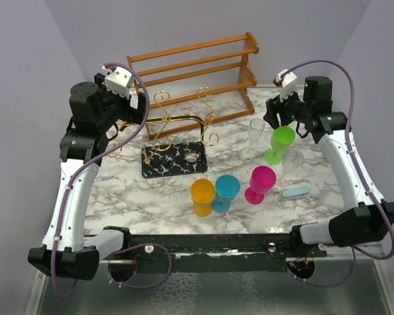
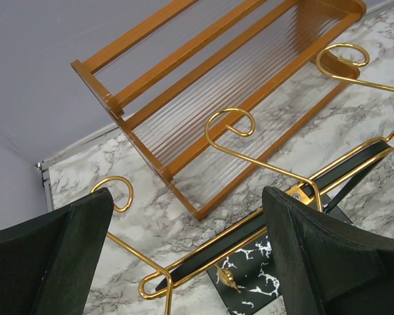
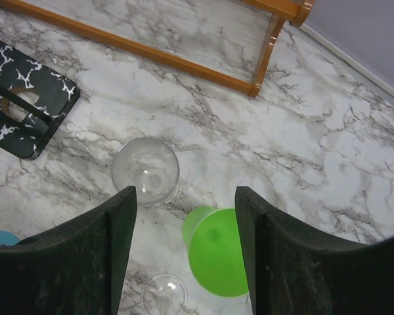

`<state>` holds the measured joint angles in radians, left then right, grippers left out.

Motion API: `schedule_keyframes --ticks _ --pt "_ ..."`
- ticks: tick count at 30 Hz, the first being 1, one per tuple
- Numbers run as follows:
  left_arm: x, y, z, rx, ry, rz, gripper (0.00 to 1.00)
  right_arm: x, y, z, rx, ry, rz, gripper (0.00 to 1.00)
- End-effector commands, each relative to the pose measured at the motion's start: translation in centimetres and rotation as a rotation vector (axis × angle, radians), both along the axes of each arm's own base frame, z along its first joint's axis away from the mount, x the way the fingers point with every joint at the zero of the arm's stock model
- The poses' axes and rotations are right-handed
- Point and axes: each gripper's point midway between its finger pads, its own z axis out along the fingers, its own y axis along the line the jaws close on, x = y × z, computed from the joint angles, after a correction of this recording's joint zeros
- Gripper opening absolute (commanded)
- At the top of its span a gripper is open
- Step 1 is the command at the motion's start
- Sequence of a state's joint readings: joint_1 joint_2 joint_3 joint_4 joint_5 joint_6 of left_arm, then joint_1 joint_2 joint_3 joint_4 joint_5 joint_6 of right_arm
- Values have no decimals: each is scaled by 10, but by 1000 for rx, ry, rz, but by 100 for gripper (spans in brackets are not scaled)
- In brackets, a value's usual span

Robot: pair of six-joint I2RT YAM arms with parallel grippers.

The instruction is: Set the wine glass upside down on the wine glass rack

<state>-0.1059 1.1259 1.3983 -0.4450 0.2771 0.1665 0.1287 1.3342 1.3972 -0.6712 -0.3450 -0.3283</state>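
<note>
A green wine glass [image 1: 281, 142] stands upright on the marble table at the right. My right gripper [image 1: 280, 122] hangs just above it. In the right wrist view the green wine glass [image 3: 218, 252] appears between the fingers of that gripper [image 3: 184, 200], close to the right finger, with a gap at the left one. The jaws are partly open above it. The wine glass rack [image 1: 182, 122], gold wire with scroll arms on a black veined base [image 1: 174, 161], stands left of centre. My left gripper [image 1: 140, 105] is open above the rack's left arm [image 2: 184, 259], holding nothing.
An orange-brown wooden shelf [image 1: 197, 75] stands at the back. Two clear glasses [image 3: 146, 169] [image 3: 164, 295] stand beside the green one. A pink wine glass [image 1: 259, 184], a blue cup [image 1: 226, 191], an orange cup [image 1: 202, 196] and a small pale-blue object [image 1: 295, 191] sit nearer the front.
</note>
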Motion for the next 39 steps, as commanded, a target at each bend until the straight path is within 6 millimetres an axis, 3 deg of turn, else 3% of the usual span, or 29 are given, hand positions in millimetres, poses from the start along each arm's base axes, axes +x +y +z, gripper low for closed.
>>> schedule_keyframes --ticks 1,16,26,33,39 --pt "-2 -3 10 -13 -15 -18 99 19 -2 -1 13 27 -36 60" --pt "-1 3 6 6 -13 12 99 28 5 -40 -28 161 -10 49" --pt "-1 4 6 16 -16 15 99 27 14 -48 -45 207 16 42" --pt "0 4 4 20 -15 11 99 27 22 -59 -57 256 39 27" --pt "0 4 4 25 -15 11 99 31 21 -62 -75 259 33 25"
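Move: The upright clear wine glass to go for has its middle about 5 cm to the right gripper's left, 2 cm ahead and some 16 cm below. The green glass stands about 4 cm to this gripper's right, 1 cm ahead; a second clear glass some 9 cm back and 6 cm right; the pink glass about 14 cm back and 5 cm left. From the left gripper, the clear wine glass lies roughly 39 cm right, 3 cm ahead and 28 cm below. Sink the right gripper about 6 cm to the rim of the clear wine glass, easing forward 2 to 3 cm early on and drifting some 2 cm left in the second half. Tip the fingers down about 15 degrees and narrow them from well open to roughly a quarter, so the tips come to either side of the rim's right-hand edge. ##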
